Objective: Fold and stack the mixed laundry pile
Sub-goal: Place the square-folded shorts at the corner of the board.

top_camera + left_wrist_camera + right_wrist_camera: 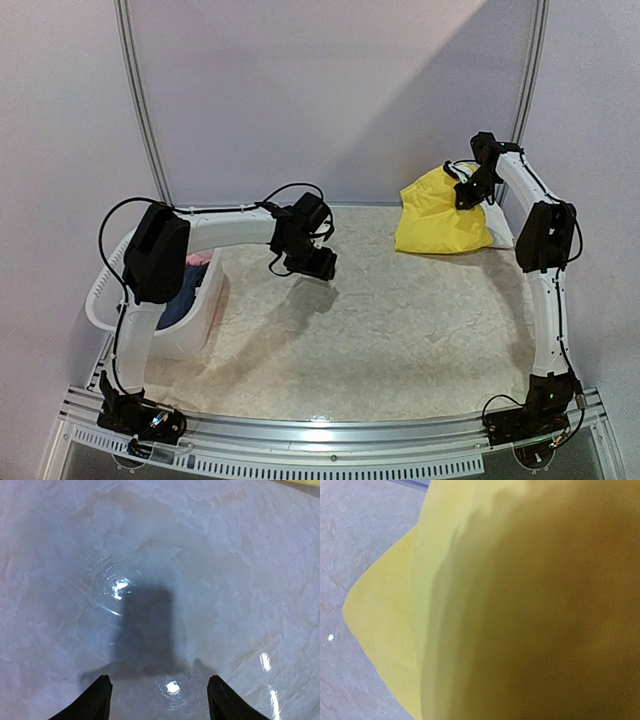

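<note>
The bright yellow shorts (435,220) lie at the far right of the table, their top edge pulled up toward my right gripper (465,195), which is shut on that edge. In the right wrist view the yellow shorts (470,605) fill nearly the whole frame and hide the fingers. A white piece (500,237) shows under the shorts' right side. My left gripper (318,265) hovers open over the bare table left of centre; the left wrist view shows nothing in the gap of the left gripper (157,680). A dark navy piece (185,305) and a pink piece (198,259) lie in the basket.
The white slotted basket (105,300) stands at the table's left edge, partly behind my left arm. A curved metal frame (140,100) and a grey backdrop close off the far side. The pale marbled tabletop (400,330) stretches between the two arms.
</note>
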{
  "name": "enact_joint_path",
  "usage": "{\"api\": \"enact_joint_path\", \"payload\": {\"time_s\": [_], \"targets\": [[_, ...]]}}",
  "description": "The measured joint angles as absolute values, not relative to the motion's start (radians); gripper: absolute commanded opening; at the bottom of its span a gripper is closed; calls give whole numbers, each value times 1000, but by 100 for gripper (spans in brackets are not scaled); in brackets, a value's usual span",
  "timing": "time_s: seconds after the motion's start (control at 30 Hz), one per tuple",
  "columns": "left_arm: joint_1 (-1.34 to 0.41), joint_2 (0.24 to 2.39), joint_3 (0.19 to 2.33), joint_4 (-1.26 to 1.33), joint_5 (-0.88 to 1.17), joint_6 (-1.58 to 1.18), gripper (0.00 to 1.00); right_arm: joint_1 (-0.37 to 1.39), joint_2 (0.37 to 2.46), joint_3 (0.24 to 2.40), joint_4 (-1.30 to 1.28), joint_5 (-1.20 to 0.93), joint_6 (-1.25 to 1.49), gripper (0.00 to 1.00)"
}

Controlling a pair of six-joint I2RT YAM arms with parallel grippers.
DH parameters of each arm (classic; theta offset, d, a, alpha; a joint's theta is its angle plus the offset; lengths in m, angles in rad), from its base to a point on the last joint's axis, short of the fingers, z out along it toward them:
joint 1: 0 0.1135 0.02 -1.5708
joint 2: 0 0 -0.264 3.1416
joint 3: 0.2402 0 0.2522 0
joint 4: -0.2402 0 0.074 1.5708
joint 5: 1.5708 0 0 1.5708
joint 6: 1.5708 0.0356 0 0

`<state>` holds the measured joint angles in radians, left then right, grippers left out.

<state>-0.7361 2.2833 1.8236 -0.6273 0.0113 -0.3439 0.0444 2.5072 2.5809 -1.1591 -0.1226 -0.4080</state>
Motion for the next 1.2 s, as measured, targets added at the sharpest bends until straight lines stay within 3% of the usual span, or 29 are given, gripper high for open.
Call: {"api": "enact_joint_path", "payload": {"time_s": [1.2], "targets": [[-751, 2283, 1789, -623, 45, -341, 68, 38, 2344, 2612, -1230, -234, -382, 0]]}}
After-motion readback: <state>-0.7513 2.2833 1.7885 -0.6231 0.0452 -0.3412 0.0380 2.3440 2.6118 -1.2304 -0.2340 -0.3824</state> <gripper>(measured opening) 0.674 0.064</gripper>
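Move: Beneath the right hand, which already holds the yellow shorts, the folded white cloth lies some 14 cm down, its middle about 2 cm farther out and 2 cm to the right. The shorts hang from the fingers, their middle roughly 6 cm left, 4 cm back and 8 cm below; the board's far right corner is about 9 cm out and 8 cm right. From the left hand, the white cloth lies around 20 cm ahead and 38 cm right. Lifting the yellow shorts over the white cloth, the right hand goes up about 10 cm in all: a quick 7 cm rise, a brief level stretch while it eases back and slightly left, then up again. By then it has drawn back some 2 cm. Its fingers stay shut on the shorts, with a slight wrist tilt. ##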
